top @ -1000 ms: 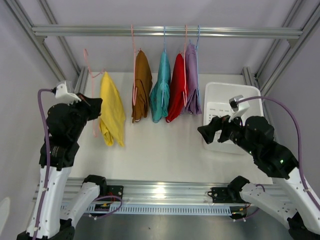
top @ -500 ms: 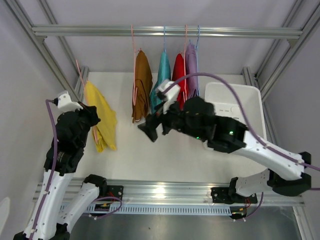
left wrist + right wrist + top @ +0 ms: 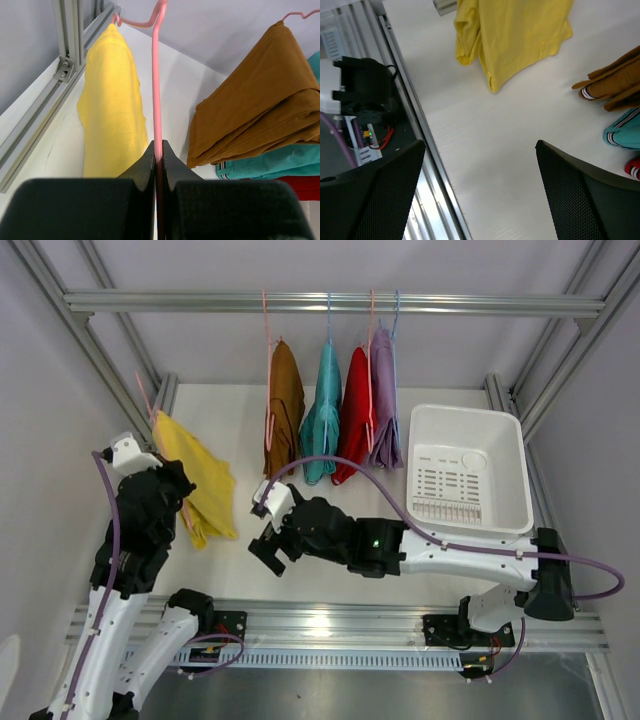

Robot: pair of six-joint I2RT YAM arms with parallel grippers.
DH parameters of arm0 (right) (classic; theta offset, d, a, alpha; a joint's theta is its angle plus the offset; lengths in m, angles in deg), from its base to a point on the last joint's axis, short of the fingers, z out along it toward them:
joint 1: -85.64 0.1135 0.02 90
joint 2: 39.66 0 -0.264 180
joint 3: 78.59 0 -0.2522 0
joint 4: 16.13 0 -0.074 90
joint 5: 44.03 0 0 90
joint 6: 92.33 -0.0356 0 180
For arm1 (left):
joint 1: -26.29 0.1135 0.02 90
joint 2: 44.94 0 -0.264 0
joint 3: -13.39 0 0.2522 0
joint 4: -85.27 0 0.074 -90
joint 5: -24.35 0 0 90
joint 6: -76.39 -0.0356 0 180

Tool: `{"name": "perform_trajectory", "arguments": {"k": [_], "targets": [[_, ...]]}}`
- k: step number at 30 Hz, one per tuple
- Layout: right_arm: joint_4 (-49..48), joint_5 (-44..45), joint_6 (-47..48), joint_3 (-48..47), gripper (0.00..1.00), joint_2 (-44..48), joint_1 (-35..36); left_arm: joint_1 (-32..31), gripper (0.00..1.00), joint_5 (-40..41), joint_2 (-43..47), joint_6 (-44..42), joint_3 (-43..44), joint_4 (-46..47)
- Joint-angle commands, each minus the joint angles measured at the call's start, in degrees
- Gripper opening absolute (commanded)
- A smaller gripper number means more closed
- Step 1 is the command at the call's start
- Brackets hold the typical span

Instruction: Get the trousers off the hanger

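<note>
My left gripper is shut on the thin stem of a pink hanger, which carries the yellow trousers at the table's left, off the rail. From above, the hanger leans to the left and the yellow trousers droop beside the left gripper. Brown, teal, red and lavender trousers hang on hangers from the top rail. My right gripper stands open and empty well above the table, right of the yellow trousers.
A white basket sits at the back right. The metal rail spans the top, with slanted frame posts on both sides. The table's near aluminium edge runs just beside my right gripper's left finger.
The right arm has swung from beside the basket across to the front left, gripper still open. The left gripper has drawn the hanger and yellow trousers further left and nearer.
</note>
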Motion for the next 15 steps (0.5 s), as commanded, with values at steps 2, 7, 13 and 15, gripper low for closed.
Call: {"name": "perform_trajectory", "arguments": {"k": [2, 7, 13, 15], "targets": [[-18.7, 3.3, 1.0, 6.0, 0.92, -1.9, -0.5, -0.4, 0.0, 2.7, 1.1, -1.4, 0.9, 7.2], [-23.0, 3.9, 0.7, 3.4, 0.81, -7.4, -2.2, -0.4, 0.0, 2.1, 0.7, -0.6, 1.0, 6.4], [-28.3, -1.5, -2.5, -1.4, 0.7, -15.4, -5.0, -0.4, 0.0, 1.3, -0.9, 0.0, 1.1, 5.7], [-29.4, -3.5, -3.6, -2.6, 0.69, -17.1, -5.7, -0.4, 0.0, 1.4, -1.0, 0.1, 1.2, 5.5]]}}
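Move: The open right hand goes for the yellow trousers, whose middle lies about 13 cm ahead and 13 cm to its left, a couple of centimetres lower. The brown trousers hang some 24 cm ahead and 4 cm to its right, the teal ones about 24 cm ahead and 11 cm to its right, both about 4 cm higher than the hand. From the left hand, already gripping the pink hanger, the yellow trousers' middle is about 5 cm ahead, 1 cm to its right and 5 cm below. The right hand first drops, about 5 cm in all, then sweeps left and forward, some 8 cm level travel, towards the lower end of the yellow trousers, its fingers narrowing from nearly wide open to about two thirds without visibly reaching the cloth. The left hand keeps the pink hanger's wire pinched between shut fingers and holds it nearly still for the right hand to come in. ##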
